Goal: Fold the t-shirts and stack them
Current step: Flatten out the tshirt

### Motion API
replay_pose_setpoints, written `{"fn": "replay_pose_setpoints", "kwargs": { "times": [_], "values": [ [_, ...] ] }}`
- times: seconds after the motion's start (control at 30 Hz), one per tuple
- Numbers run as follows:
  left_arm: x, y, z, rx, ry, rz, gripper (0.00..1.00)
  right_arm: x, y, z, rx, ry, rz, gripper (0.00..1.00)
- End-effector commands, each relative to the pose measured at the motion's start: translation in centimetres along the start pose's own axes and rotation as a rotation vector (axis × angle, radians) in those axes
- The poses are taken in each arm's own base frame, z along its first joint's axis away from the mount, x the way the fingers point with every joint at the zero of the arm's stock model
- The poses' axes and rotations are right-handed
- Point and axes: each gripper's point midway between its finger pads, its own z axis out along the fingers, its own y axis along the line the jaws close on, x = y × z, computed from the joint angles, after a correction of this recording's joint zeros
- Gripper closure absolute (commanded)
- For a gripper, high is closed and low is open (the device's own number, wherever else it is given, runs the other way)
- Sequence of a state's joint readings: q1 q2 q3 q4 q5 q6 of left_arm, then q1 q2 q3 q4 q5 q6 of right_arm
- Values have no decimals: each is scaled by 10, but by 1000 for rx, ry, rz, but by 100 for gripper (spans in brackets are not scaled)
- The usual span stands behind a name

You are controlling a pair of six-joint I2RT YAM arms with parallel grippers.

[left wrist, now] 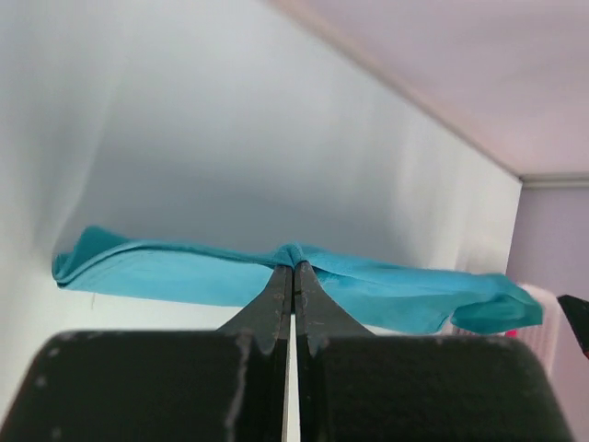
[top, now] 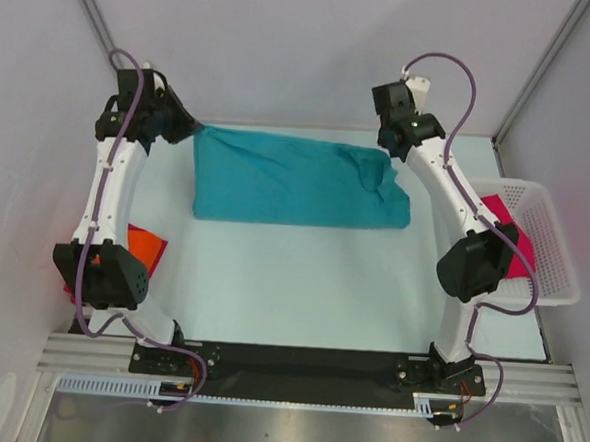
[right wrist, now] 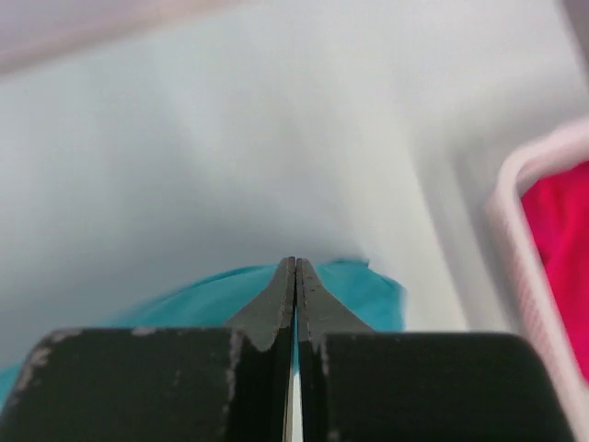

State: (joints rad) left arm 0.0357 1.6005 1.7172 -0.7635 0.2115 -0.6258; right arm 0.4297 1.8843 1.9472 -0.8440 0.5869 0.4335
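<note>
A teal t-shirt hangs as a wide band between my raised grippers over the far middle of the table. My left gripper is shut on its far left corner; in the left wrist view the cloth bunches up at the closed tips of the gripper. At the puckered far right corner is my right gripper, and in the right wrist view it is shut with teal cloth pinched at the tips. An orange t-shirt and a dark red one lie by the left arm. A magenta-pink t-shirt sits in the basket.
A white lattice basket stands at the table's right edge, and its rim shows beside the pink cloth in the right wrist view. Enclosure walls stand close behind and beside both grippers. The arm bases sit on the near rail.
</note>
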Motion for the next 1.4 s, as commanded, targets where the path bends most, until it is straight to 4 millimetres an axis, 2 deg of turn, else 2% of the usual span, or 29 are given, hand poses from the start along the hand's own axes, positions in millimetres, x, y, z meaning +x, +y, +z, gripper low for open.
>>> {"fn": "replay_pose_setpoints", "kwargs": {
  "times": [0.0,0.03,0.1,0.13,0.17,0.23,0.33,0.4,0.47,0.5,0.57,0.6,0.63,0.7,0.77,0.8,0.83,0.9,1.0,1.03,1.07,1.13,1.17,1.2,1.23,1.27,1.37],
  "values": [
    [-76,-53,-69,152,-250,103,100,-86,-16,-37,40,-202,-66,100],
    [-91,-64,-89,178,-312,120,100,-111,-18,-53,35,-264,-43,100],
    [-108,-65,-107,179,-364,123,100,-130,-25,-62,60,-308,-45,100],
    [-115,-70,-122,188,-387,124,100,-146,-30,-73,66,-345,-39,100],
    [-123,-66,-131,181,-407,116,100,-150,-32,-76,73,-354,-42,100],
    [-128,-73,-156,208,-452,115,100,-161,-39,-92,71,-388,-20,100],
    [-124,-81,-166,250,-455,127,100,-154,-30,-99,2,-369,-23,100],
    [-115,-83,-162,275,-409,124,100,-130,-15,-95,-70,-307,-55,100],
    [-103,-74,-146,264,-349,110,100,-106,-1,-90,-117,-244,-84,100],
    [-95,-73,-144,271,-322,110,100,-81,9,-77,-136,-179,-126,100],
    [-81,-61,-131,251,-266,100,100,-55,21,-67,-160,-115,-164,100],
    [-74,-59,-132,248,-249,107,100,-32,34,-62,-189,-62,-193,100],
    [-67,-53,-127,235,-225,100,100,-20,40,-59,-203,-31,-204,100],
    [-58,-53,-124,254,-191,98,100,9,54,-53,-247,41,-215,100],
    [-45,-59,-113,317,-106,77,100,22,66,-54,-304,76,-205,98],
    [-39,-65,-107,369,-51,68,100,22,68,-56,-320,77,-189,95],
    [-19,-79,-98,483,87,54,100,24,71,-55,-334,80,-183,93],
    [-12,-92,-97,556,122,49,100,27,78,-57,-366,91,-175,89],
    [-11,-115,-118,602,35,151,100,30,83,-56,-381,104,-171,87],
    [2,-124,-133,670,57,175,100,34,84,-54,-382,113,-171,87],
    [1,-135,-144,741,44,189,100,37,85,-52,-382,120,-172,87],
    [18,-139,-155,828,100,178,100,41,89,-47,-386,133,-170,84],
    [21,-148,-183,892,69,197,100,43,93,-45,-399,141,-169,82],
    [23,-149,-194,900,43,197,100,42,97,-43,-412,138,-162,74],
    [28,-146,-197,892,32,185,100,49,102,-37,-420,156,-167,71],
    [30,-146,-218,890,-27,189,100,48,109,-37,-448,165,-158,69],
    [41,-134,-222,845,-35,129,100,59,129,-32,-522,214,-167,68]
  ]
}}
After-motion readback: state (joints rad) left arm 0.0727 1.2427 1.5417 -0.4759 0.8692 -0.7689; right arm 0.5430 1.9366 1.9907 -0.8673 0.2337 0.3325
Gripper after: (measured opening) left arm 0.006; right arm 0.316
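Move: Both grippers already pinch the turquoise t-shirt's far corners. Its middle lies about 22 cm to the left gripper's right, 10 cm back and 15 cm below it; the orange shirt pile is roughly 18 cm left of that gripper, 21 cm back and 27 cm down. From the right gripper the t-shirt's middle is about 19 cm left, 8 cm back, 13 cm down; the basket sits some 34 cm right, 10 cm back, 20 cm below. Up sharply go both hands, nearly 20 cm with fingertips tilting up, then down. The right drops back to just below its starting height, swings left and turns counter-clockwise, opening its fingers partway and letting go of its corner. The left, still shut on its corner, sinks only halfway, then swings right, back and slightly up again, turning clockwise about 30 degrees. ##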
